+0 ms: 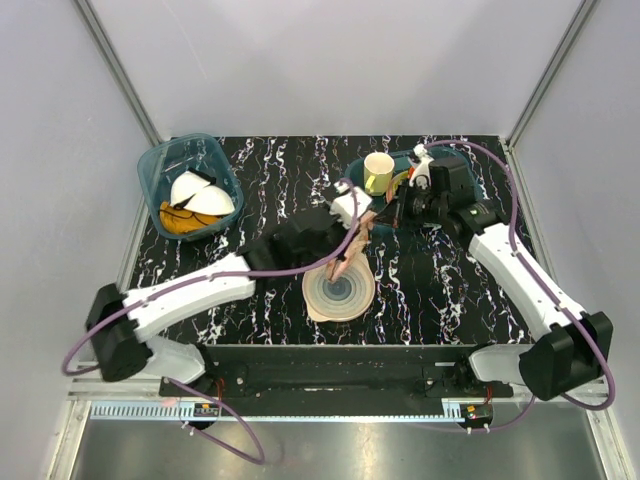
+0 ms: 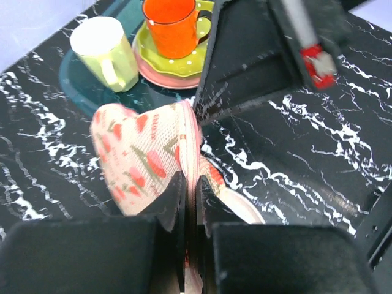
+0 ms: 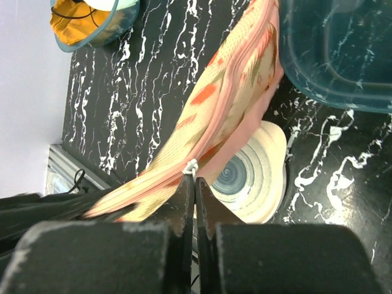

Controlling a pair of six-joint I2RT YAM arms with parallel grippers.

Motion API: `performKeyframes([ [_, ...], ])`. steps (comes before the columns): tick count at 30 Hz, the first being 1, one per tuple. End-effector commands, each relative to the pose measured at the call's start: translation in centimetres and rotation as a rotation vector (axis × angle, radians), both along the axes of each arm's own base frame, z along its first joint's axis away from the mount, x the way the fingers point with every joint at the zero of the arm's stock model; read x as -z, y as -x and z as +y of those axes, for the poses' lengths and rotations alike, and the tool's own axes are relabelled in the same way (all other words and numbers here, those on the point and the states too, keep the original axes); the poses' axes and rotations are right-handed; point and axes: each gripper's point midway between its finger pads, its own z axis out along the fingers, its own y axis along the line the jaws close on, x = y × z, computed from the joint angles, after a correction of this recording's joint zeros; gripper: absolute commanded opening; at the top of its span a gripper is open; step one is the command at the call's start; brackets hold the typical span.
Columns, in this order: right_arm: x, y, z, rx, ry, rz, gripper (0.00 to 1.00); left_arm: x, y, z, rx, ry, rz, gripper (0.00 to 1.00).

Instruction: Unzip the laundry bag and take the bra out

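Observation:
The laundry bag is held up off the table between both grippers, above a round ringed plate. In the left wrist view the bag is beige-pink mesh with red and green motifs. My left gripper is shut on its pink edge trim. In the right wrist view the bag stretches diagonally, and my right gripper is shut on the white zipper pull. In the top view the left gripper and the right gripper are close together. The bra is in the blue bin.
A teal tray at the back right holds a pale green cup and an orange cup on a spotted saucer. A blue bin at the back left holds white domed pieces and orange cloth.

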Motion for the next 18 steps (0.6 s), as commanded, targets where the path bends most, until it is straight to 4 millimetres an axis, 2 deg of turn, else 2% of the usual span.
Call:
performKeyframes([
  [1, -1.7, -4.4, 0.6, -0.007, -0.031, -0.109, 0.0, -6.9, 1.3, 4.3, -0.005, 0.104, -0.187, 0.0],
  [4, -0.9, -6.0, 1.8, -0.042, -0.063, -0.107, 0.0, -9.6, 2.4, 6.0, 0.017, 0.161, -0.256, 0.0],
  [5, -1.1, -6.5, 2.2, -0.049, -0.079, -0.107, 0.0, -9.2, 2.3, 6.5, 0.02, 0.15, -0.264, 0.0],
  [7, -1.0, -7.0, 3.2, -0.08, -0.114, -0.106, 0.0, -10.4, 2.8, 7.4, 0.027, 0.175, -0.292, 0.0],
  [9, -0.9, -7.2, 3.4, -0.08, -0.126, -0.097, 0.0, -10.2, 2.7, 8.4, 0.014, 0.158, -0.313, 0.0],
  [10, -0.9, -7.3, 3.3, -0.076, -0.124, -0.096, 0.0, -10.6, 2.7, 9.1, 0.001, 0.163, -0.328, 0.0],
  [13, -1.2, -7.1, 2.5, -0.046, -0.098, -0.111, 0.0, -9.9, 2.2, 11.2, -0.054, 0.145, -0.348, 0.0],
  [14, -1.0, -6.9, 2.2, -0.043, -0.084, -0.113, 0.0, -10.4, 1.9, 12.5, -0.087, 0.158, -0.361, 0.0],
  [15, -1.4, -6.8, 1.8, -0.032, -0.077, -0.126, 0.0, -9.8, 1.8, 13.3, -0.105, 0.156, -0.358, 0.0],
  [17, -1.1, -6.6, 0.9, -0.01, -0.065, -0.117, 0.0, -10.3, 1.6, 15.3, -0.156, 0.18, -0.367, 0.0],
  [18, -1.4, -6.5, 0.5, -0.003, -0.066, -0.125, 0.0, -9.9, 1.4, 15.7, -0.166, 0.174, -0.364, 0.0],
])
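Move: The left fingers pinch the laundry bag's zipper edge. The zipper pull, pinched in the right fingers, lies about 5 cm ahead and 6 cm to the right, nearly level; the round plate is some 8 cm back, 2 cm left and 17 cm below. From the right hand the cream mug stands about 12 cm ahead, 1 cm to the right and 14 cm lower, the right basket's middle about 10 cm ahead, 9 cm right and 17 cm below. Leftward and up, the left hand pulls the pinched edge some 12 cm away from the right hand and the zipper pull, climbing about 7 cm before easing down a little, its fingers tipping up by roughly 15 degrees. The right hand keeps hold of the pull and goes forward and somewhat left towards the cream mug, sinking slightly, then nearly stops. ##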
